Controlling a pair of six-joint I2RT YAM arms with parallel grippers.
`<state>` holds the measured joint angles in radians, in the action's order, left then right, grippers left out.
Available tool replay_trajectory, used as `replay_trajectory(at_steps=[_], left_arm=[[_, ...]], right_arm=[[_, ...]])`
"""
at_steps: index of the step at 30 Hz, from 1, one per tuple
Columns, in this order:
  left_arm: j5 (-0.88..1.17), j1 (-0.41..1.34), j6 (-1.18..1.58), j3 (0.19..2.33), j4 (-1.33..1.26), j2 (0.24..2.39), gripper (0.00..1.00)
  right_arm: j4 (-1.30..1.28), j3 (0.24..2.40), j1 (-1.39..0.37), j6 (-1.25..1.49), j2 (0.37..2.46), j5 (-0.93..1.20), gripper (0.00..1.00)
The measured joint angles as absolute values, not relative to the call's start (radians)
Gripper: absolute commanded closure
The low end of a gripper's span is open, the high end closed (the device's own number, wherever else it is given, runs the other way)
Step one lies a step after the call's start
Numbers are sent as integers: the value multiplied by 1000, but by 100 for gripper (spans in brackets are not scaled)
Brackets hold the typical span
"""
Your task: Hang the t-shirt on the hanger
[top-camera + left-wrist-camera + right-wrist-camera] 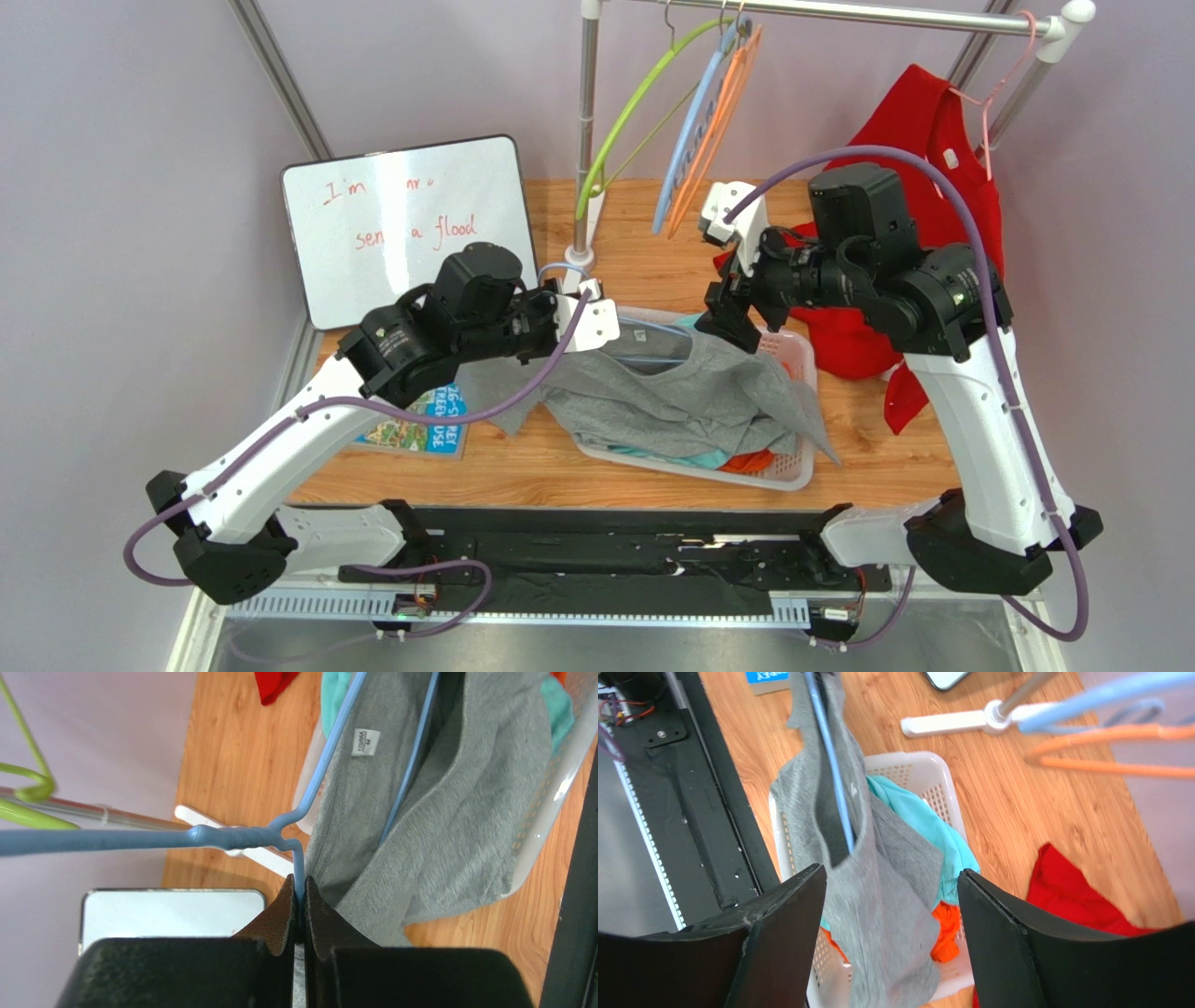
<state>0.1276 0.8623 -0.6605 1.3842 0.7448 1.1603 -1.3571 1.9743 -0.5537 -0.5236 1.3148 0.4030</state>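
The grey t-shirt hangs over the white basket, draped on the thin periwinkle hanger. Its white neck label shows, and the hanger's wires run through the neck opening. My left gripper is shut on the hanger's wire just below the twisted neck, and the hook points left. In the top view the left gripper sits at the shirt's left shoulder. My right gripper stands open above the t-shirt. The cloth hangs below its jaws without touching them. The right gripper hovers over the shirt's right shoulder.
The basket holds teal and orange garments. A red t-shirt hangs at the right of the rail, which also carries green, blue and orange hangers. A whiteboard and a book lie at the left.
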Motion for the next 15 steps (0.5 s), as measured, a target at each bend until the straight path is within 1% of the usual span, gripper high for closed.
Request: replay_trajectory(at_steps=[5,6,8,12,15], left_arm=[[133,877,-664,1526,791,1214,100],[136,876,-666,1541,794,1221,100],[150,876,-672,1555,799,1225,100],[194,877,-697,1565,815,1226,100],[221,883,-717,1574,834,1226,100]], right_arm=[[-1356,1999,-660,-532,1346,414,33],[-1354,1991,-680,-532,1349,415,37],[-1356,1967,-707,-533,1348,414,40],[-1357,1930,-727,-541,1347,408,50],[-1361,1929,-733,-545,1349,411,49]])
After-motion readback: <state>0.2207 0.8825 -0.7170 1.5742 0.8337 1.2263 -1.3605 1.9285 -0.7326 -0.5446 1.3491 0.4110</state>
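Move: The right end of the grey T-shirt's collar, with the blue hanger's arm running into it, lies about 4 cm left of the empty, open right hand, 3 cm back and some 6 cm below. The laundry basket's middle is around 25 cm under that hand, 4 cm back and 1 cm left. The orange hanger's tip is 13 cm ahead, 7 cm left and 2 cm higher. From the left hand, the collar end is about 17 cm right, 5 cm back and 6 cm lower. Leftwards and back, some 5 cm in all, the right hand swings in over the collar's right end, then sinks about 2.5 cm while turning some 10 degrees counter-clockwise; its fingers begin to close but stay half open. The left hand keeps its pinch on the blue hanger beside its neck and raises it about 4 cm, drifting a little right, then slightly back. ##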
